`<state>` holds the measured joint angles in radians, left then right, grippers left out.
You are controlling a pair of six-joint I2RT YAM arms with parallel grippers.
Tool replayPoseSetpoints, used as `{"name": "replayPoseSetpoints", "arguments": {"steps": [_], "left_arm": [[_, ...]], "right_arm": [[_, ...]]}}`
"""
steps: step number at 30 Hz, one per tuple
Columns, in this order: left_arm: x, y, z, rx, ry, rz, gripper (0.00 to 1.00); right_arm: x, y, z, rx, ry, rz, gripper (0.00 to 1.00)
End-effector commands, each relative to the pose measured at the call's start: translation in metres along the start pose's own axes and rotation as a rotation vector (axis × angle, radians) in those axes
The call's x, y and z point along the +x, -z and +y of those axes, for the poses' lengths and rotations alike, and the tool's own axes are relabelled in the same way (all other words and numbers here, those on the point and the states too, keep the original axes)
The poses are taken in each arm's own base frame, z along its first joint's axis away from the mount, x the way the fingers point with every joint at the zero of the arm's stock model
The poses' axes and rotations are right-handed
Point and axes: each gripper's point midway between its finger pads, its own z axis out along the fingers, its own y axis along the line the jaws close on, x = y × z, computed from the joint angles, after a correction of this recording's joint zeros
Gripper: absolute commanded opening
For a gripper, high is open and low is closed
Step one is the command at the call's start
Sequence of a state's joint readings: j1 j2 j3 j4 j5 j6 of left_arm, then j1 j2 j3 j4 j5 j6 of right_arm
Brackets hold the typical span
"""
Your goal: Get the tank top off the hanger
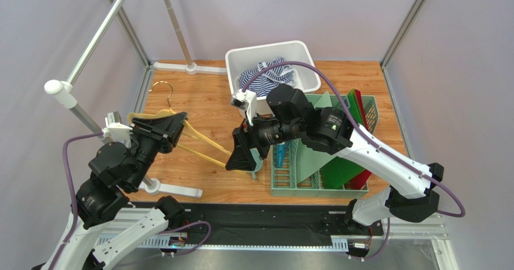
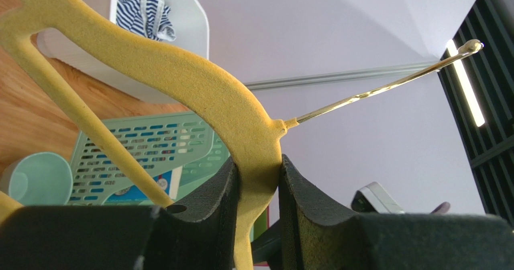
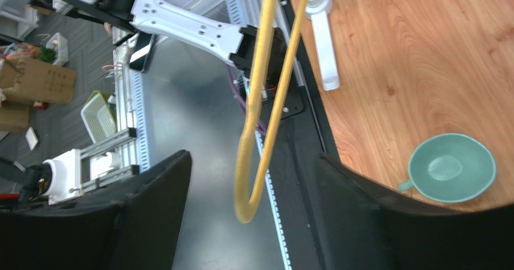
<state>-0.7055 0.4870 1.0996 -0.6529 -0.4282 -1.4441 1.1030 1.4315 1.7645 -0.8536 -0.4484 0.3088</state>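
The yellow hanger is bare and held in the air over the table's left half. My left gripper is shut on its neck just below the metal hook. In the left wrist view the black pads squeeze the hanger from both sides. My right gripper stands open around the hanger's far shoulder end. In the right wrist view that looped end of the hanger hangs between the right gripper's spread fingers without touching them. The striped tank top lies crumpled in the white basin, apart from the hanger.
A green dish rack with green and red boards stands at the right, under my right arm. A teal cup sits by the rack's left side. The grey rail rises at the left, its white foot near the front edge.
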Motion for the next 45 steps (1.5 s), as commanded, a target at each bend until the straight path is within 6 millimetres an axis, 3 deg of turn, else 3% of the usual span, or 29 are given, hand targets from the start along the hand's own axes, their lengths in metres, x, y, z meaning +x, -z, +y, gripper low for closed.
{"name": "replayPoseSetpoints", "arguments": {"steps": [1, 3, 5, 8, 9, 10, 11, 13, 15, 18, 21, 24, 27, 28, 31, 36, 41, 45], "left_arm": [[-0.006, 0.0, -0.021, 0.064, 0.061, -0.024, 0.0], [-0.005, 0.0, -0.02, 0.066, 0.068, -0.02, 0.0], [-0.005, 0.002, -0.02, 0.071, 0.073, -0.017, 0.0], [-0.004, 0.004, -0.017, 0.072, 0.083, -0.009, 0.0], [-0.003, 0.004, -0.016, 0.075, 0.082, -0.004, 0.0], [-0.002, 0.005, -0.017, 0.085, 0.079, 0.004, 0.03], [0.002, 0.008, -0.017, 0.094, 0.042, 0.027, 0.09], [0.01, 0.013, -0.015, 0.099, -0.006, 0.077, 0.34], [0.016, 0.018, -0.009, 0.089, -0.046, 0.116, 0.47], [0.024, 0.029, 0.003, 0.084, -0.079, 0.175, 0.59], [0.028, 0.043, 0.011, 0.105, -0.118, 0.218, 0.63], [0.031, 0.056, 0.01, 0.159, -0.178, 0.256, 0.71], [0.04, 0.062, -0.006, 0.239, -0.306, 0.313, 0.74], [0.042, 0.069, -0.023, 0.298, -0.332, 0.339, 0.74], [0.057, 0.073, -0.05, 0.389, -0.482, 0.437, 0.74], [0.065, 0.071, -0.088, 0.47, -0.759, 0.527, 0.75], [0.064, 0.072, -0.097, 0.461, -0.913, 0.587, 0.74], [0.084, 0.078, -0.082, 0.461, -0.945, 0.761, 0.74]], "right_arm": [[-0.007, -0.001, -0.015, 0.086, -0.03, -0.083, 0.61], [-0.004, -0.002, -0.027, 0.142, -0.046, -0.099, 0.44], [-0.009, -0.003, -0.029, 0.151, -0.045, -0.128, 0.38], [-0.014, 0.001, -0.03, 0.164, -0.041, -0.157, 0.17], [-0.016, 0.002, -0.029, 0.163, -0.04, -0.168, 0.04], [-0.015, 0.004, -0.029, 0.165, -0.039, -0.171, 0.0], [-0.017, 0.005, -0.033, 0.187, -0.04, -0.182, 0.0], [-0.016, 0.012, -0.04, 0.231, -0.03, -0.194, 0.0], [-0.011, 0.019, -0.051, 0.269, -0.036, -0.175, 0.0], [-0.004, 0.033, -0.059, 0.288, -0.027, -0.156, 0.0], [0.004, 0.051, -0.061, 0.297, -0.003, -0.131, 0.0], [0.017, 0.068, -0.053, 0.253, 0.015, -0.088, 0.0], [0.041, 0.079, -0.033, 0.149, 0.048, -0.009, 0.0], [0.048, 0.081, -0.027, 0.115, 0.049, 0.016, 0.0], [0.076, 0.091, -0.019, 0.073, 0.029, 0.092, 0.0], [0.111, 0.102, -0.007, 0.006, -0.009, 0.167, 0.0], [0.125, 0.117, 0.003, -0.014, -0.018, 0.176, 0.0], [0.127, 0.124, 0.009, -0.022, -0.018, 0.166, 0.0]]}}
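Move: The hanger's right end lies just off the right hand's open fingers, about 2 cm ahead, 1 cm left and 3 cm below. The mug stands some 12 cm ahead of that hand, roughly 2 cm to its right; the green organizer's middle is about 17 cm ahead and 26 cm right, both far below. From the left hand, still gripping near the hook, that end lies about 5 cm back, 10 cm right, 8 cm below. Right hand dips, pinches the hanger's end, carries it 15 cm right; left releases, backs off, then rises. ##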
